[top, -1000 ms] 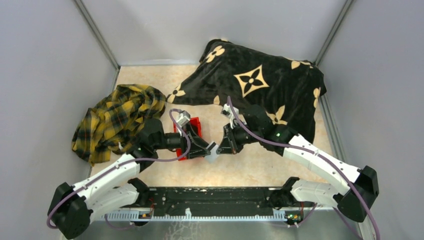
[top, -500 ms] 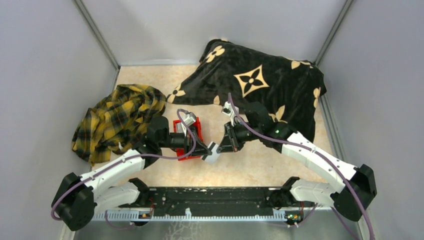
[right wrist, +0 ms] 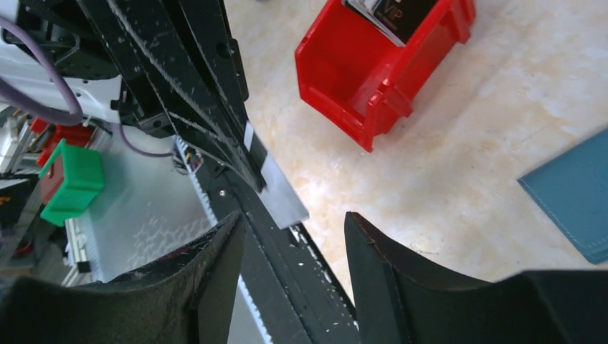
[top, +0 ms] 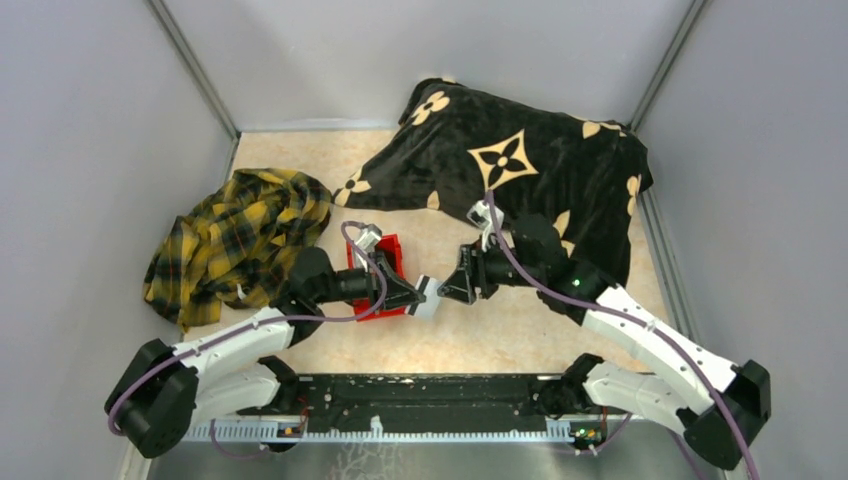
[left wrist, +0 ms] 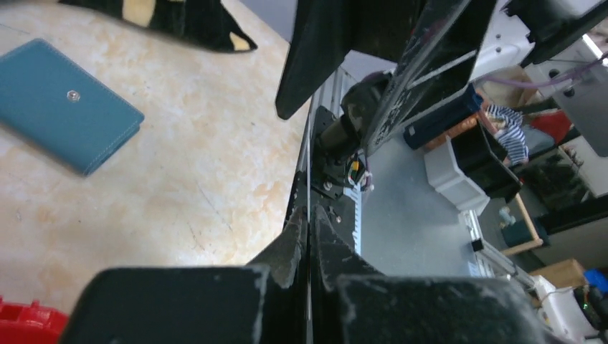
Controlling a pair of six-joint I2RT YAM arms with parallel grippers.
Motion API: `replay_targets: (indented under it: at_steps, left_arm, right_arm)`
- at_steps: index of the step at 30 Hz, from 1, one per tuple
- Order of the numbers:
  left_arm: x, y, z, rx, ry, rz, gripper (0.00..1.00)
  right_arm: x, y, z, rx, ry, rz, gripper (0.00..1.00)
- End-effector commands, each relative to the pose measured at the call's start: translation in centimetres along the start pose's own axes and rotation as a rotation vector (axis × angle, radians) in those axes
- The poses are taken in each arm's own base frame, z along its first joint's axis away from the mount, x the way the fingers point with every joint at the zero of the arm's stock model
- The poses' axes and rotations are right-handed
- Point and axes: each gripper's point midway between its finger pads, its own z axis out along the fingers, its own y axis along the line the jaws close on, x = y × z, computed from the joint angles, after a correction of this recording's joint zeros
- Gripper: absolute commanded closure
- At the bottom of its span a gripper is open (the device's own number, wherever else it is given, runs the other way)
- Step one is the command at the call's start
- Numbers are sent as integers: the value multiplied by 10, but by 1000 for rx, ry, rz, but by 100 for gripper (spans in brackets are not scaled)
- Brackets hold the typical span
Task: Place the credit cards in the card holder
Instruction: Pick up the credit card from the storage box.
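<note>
My left gripper (top: 415,296) is shut on a silvery credit card (top: 430,298), held above the table just right of the red bin (top: 392,250). The left wrist view shows that card edge-on (left wrist: 309,193), pinched between the shut left gripper (left wrist: 309,218). My right gripper (top: 452,290) stands open just right of the card, not touching it. Seen from the right wrist, the card (right wrist: 278,192) hangs beyond the open right gripper (right wrist: 294,222). A dark credit card (right wrist: 394,18) lies in the red bin (right wrist: 373,79). The teal card holder (left wrist: 64,104) lies closed on the table; its corner (right wrist: 573,193) shows too.
A yellow plaid cloth (top: 240,240) lies at the left. A black blanket with tan flowers (top: 520,160) fills the back right. Grey walls close in the sides and back. A black rail (top: 420,395) runs along the near edge.
The card passed from hand to hand: my left gripper closed on it, and my right gripper opened and drew back a little to the right.
</note>
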Motion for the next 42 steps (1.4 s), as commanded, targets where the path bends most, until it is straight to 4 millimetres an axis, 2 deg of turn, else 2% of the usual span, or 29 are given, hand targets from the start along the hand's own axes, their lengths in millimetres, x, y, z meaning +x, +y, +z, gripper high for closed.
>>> replay_targets:
  at_steps: [1, 4, 12, 17, 22, 24, 25, 26, 27, 28, 30, 33, 35, 38, 42]
  left_arm:
    - [-30, -5, 1, 1, -228, -54, 100]
    - [-32, 3, 6, -33, -280, -120, 100]
    - [-39, 2, 21, -19, -344, -200, 100]
    - [-37, 4, 27, -10, -354, -239, 100]
    - [-38, 7, 28, 1, -381, -284, 100]
    - [-39, 7, 29, 12, -388, -297, 100]
    - [-39, 8, 31, 16, -386, -306, 100]
    - [-39, 9, 33, 16, -385, -320, 100]
    - [-39, 11, 34, 14, -384, -329, 100]
    - [-39, 13, 37, 10, -381, -340, 97]
    - [-39, 22, 40, -18, -384, -369, 68]
    - [-34, 47, 46, -137, -371, -407, 38]
    - [-32, 67, 49, -250, -354, -397, 33]
    - [-29, 93, 51, -399, -317, -373, 32]
    - [-26, 116, 58, -528, -262, -337, 33]
  right_arm:
    - [-24, -7, -4, 29, -219, 5, 45]
    - [-22, -7, -2, -9, -271, 30, 45]
    - [-24, -8, 1, -46, -348, 62, 46]
    - [-23, -6, 1, -66, -364, 73, 52]
    - [-19, 0, 5, -125, -366, 102, 66]
    - [-20, 4, 4, -158, -378, 109, 79]
    - [-19, 6, 4, -169, -378, 115, 94]
    - [-19, 7, 4, -181, -382, 120, 100]
    - [-20, 9, 3, -190, -385, 126, 100]
    - [-19, 10, 3, -196, -384, 130, 100]
    - [-21, 8, 2, -182, -387, 136, 100]
    - [-25, -6, -4, -71, -394, 141, 100]
    - [-28, -22, -11, 46, -403, 142, 100]
    - [-30, -50, -25, 248, -403, 161, 100]
    - [-19, -94, -42, 530, -368, 191, 100]
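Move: My left hand is already shut on the credit card and holds it towards my open right fingers, about 6 cm to its right and 2 cm farther out. From my right hand the card is roughly 4 cm left, 2 cm back and slightly below. The blue card holder lies on the table some 7 cm ahead, 7 cm right and 19 cm below my right hand; the red box is about 13 cm left of that hand, 3 cm ahead and 18 cm down. I dip my right hand about 3 cm, raise it again by some 2 cm while rolling it, and close its fingers on the card's free end; only then does my left hand open and let go. Both hands drift forward and right throughout, fastest at the end: the left about 9 cm forward and 5 cm right, turning counter-clockwise, the right about 5 cm forward and 4 cm right, swinging some 25 degrees clockwise. ##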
